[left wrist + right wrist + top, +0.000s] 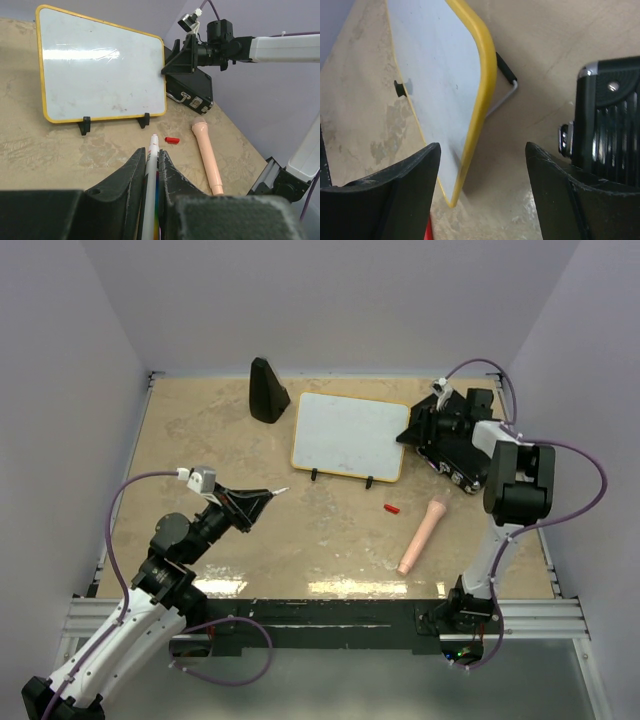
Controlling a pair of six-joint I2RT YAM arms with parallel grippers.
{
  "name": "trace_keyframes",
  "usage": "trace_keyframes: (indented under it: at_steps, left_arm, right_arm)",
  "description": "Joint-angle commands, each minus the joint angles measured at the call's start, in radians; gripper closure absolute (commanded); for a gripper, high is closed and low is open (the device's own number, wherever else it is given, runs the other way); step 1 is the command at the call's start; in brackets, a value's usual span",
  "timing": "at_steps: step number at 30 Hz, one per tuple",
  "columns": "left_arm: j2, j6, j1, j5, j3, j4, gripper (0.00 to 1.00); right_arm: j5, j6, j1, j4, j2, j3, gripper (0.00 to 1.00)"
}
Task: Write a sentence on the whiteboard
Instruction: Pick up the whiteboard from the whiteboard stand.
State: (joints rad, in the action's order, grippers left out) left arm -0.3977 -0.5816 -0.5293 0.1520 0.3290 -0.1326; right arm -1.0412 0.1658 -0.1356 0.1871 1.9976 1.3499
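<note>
The whiteboard (348, 434) stands tilted on two black feet at the back middle of the table, and its white face (100, 65) shows only faint smudges, with no sentence in view. My left gripper (256, 503) is shut on a white marker (151, 165) whose bare tip points toward the board from well in front of it. My right gripper (410, 432) is open at the board's right edge. In the right wrist view the yellow rim (480, 100) runs between the spread fingers (482, 147), and I see no contact.
A red marker cap (391, 508) lies in front of the board, and a long peach handle-like object (420, 535) lies to its right. A black case (460, 455) sits under the right arm, close to the board. A black cone-shaped object (267, 390) stands at the back left.
</note>
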Motion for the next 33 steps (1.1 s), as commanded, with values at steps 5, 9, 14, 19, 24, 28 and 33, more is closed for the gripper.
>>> trace_keyframes:
  at_steps: [5, 9, 14, 19, 24, 28, 33]
  left_arm:
    - [-0.01, 0.008, 0.006, -0.015, 0.056, 0.007, 1.0]
    - [-0.024, 0.008, 0.006, -0.011, 0.071, 0.005, 1.0]
    - [-0.033, 0.008, 0.006, -0.002, 0.084, 0.011, 1.0]
    - [-0.03, 0.012, 0.006, -0.005, 0.084, 0.016, 1.0]
    - [-0.038, 0.016, 0.006, 0.0, 0.096, 0.017, 1.0]
    - [-0.027, 0.016, 0.006, 0.006, 0.085, 0.027, 1.0]
    - [-0.009, 0.02, 0.006, 0.003, 0.094, 0.04, 1.0]
  right_arm:
    - [-0.118, -0.158, 0.053, -0.169, 0.053, 0.069, 0.31]
    - [-0.152, -0.233, 0.057, -0.221, 0.085, 0.081, 0.34]
    - [-0.19, -0.296, 0.065, -0.288, 0.101, 0.089, 0.42]
    - [-0.233, -0.322, 0.07, -0.324, 0.104, 0.098, 0.53]
    - [-0.273, -0.327, 0.071, -0.325, 0.093, 0.098, 0.74]
    - [-0.29, -0.308, 0.071, -0.311, 0.064, 0.095, 1.0]
    - [-0.306, -0.229, 0.071, -0.218, 0.004, 0.115, 1.0]
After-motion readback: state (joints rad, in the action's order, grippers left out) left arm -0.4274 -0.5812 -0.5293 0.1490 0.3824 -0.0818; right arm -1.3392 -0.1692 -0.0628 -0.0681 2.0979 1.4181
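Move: The whiteboard's middle is about 17 cm to the right hand's left, some 2 cm nearer the base and roughly level with it; the near side edge starts only a few centimetres from the open fingers. The black case lies about 16 cm to that hand's right, level fore-and-aft and 5 cm lower, and the red cap 19 cm back, 5 cm left and 9 cm below. From the left hand, the board is around 22 cm forward, 22 cm right and 13 cm below. Leftward, the right hand slides its open fingers over the whiteboard's right side edge, about 6 cm in all, rising nearly 4 cm in the second half. The fingers tilt up towards level and swing a little counter-clockwise, roughly 20 degrees altogether; late on they shut and pinch the board front and back, with the hand drawing back about a centimetre. ##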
